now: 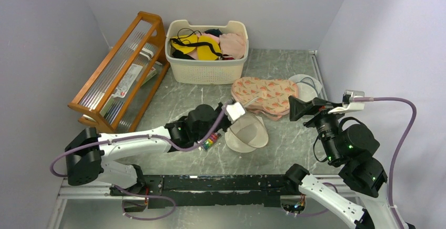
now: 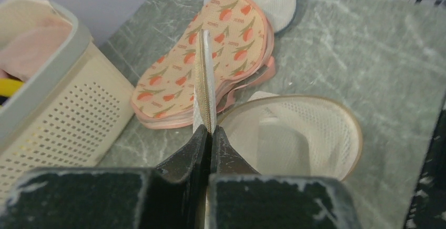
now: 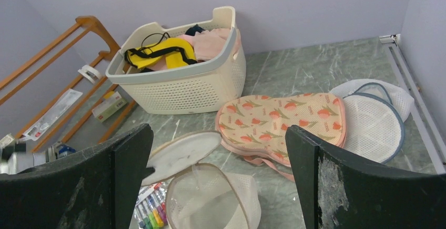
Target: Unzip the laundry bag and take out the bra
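The laundry bag lies unzipped in the middle of the table, a cream mesh drum with its mouth open. Its round lid is lifted up and back. My left gripper is shut on the lid's zip rim, which shows edge-on between the fingers. Only a pale shape shows inside the bag, and I cannot make out the bra. My right gripper hovers wide open to the right of the bag, holding nothing.
A peach printed fabric piece lies just behind the bag, with a white mesh disc to its right. A cream basket of clothes stands at the back, a wooden rack at the left. Coloured markers lie beside the bag.
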Robot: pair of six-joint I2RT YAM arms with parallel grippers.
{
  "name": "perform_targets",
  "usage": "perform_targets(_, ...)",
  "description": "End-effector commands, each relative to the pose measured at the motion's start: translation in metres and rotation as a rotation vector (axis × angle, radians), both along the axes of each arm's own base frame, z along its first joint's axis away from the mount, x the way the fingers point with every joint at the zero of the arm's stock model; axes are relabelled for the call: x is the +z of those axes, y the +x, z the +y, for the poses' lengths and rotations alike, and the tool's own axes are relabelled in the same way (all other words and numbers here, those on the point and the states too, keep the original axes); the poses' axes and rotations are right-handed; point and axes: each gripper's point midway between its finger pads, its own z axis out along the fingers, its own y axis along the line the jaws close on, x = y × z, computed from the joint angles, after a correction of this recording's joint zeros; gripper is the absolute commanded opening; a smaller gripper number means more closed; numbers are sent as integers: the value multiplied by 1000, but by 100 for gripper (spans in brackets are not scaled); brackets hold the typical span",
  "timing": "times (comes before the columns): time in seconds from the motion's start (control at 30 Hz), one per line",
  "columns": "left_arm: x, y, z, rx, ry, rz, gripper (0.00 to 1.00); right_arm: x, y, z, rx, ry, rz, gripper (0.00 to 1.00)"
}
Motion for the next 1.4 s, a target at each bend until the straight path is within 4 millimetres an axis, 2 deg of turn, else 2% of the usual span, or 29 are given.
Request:
perform_targets(0.0,-17,-6,0,-3,227,-222,7,3,-3,-6,-17,11,-8,100)
perform_targets(0.13,-40,-18,-12,-40,378,-317,7,2,-2,-5,-17,8,-6,100)
perform_targets(0.3,-86,-36,-30,-96,593,-413,7,0,-2,-7,-25,5,-3,100)
perform_targets(0.47,-121,-50,-41,-154,688,-459,7,0,-3,-9,-31,7,-4,100)
perform_targets(0.57,-145,-64,-50,-233,711,-426,9,-1,-4,-11,-34,9,-2,100)
perform_targets(0.7,-188,-83,-54,-337,795,-345,12,-3,-5,-11,-34,9,-1,100)
perform_targets(0.77,-204,-90,-52,-369,836,-288,19,-3,-5,-12,-35,11,0,100)
perform_targets(0.83,-212,-95,-51,-389,843,-243,25,-4,-5,-12,-35,10,2,100)
perform_targets(0.97,-213,-105,-48,-427,825,-172,42,-5,-5,-11,-33,11,3,100)
perform_targets(1.1,-192,-109,-50,-454,754,-87,53,-5,-4,-10,-28,10,2,100)
perform_targets(1.13,-183,-111,-50,-471,725,-57,62,-5,-4,-9,-29,9,3,100)
perform_targets(1.17,-176,-113,-50,-502,697,-25,81,-6,-4,-9,-28,9,4,100)
perform_targets(1.2,-168,-114,-49,-524,671,3,96,-7,-3,-8,-28,7,5,100)
perform_targets(1.23,-160,-113,-49,-532,640,23,100,-7,-3,-8,-26,7,5,100)
perform_targets(1.37,-129,-103,-46,-519,518,70,99,-8,-2,-6,-22,7,10,100)
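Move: The emptied laundry bag hangs open from its lid, pinched by the left hand; the table spot where it will stand is about 5 cm back, 5 cm to the right and 23 cm below. From that hand, the patterned pouch lies about 12 cm ahead and 10 cm right, and the marker set about 3 cm back and 15 cm left, both near table level. From the right hand, the spot is roughly 2 cm ahead, 16 cm left and 38 cm below. The laundry bag, still pinched by its lid, is lowered some 21 cm to the table by the left hand, which also draws back about 9 cm and drifts right while its wrist swings the fingers to point down and to the right. Near the bottom the fingers open wide and let go of the lid, then the hand rises about 5 cm clear. ##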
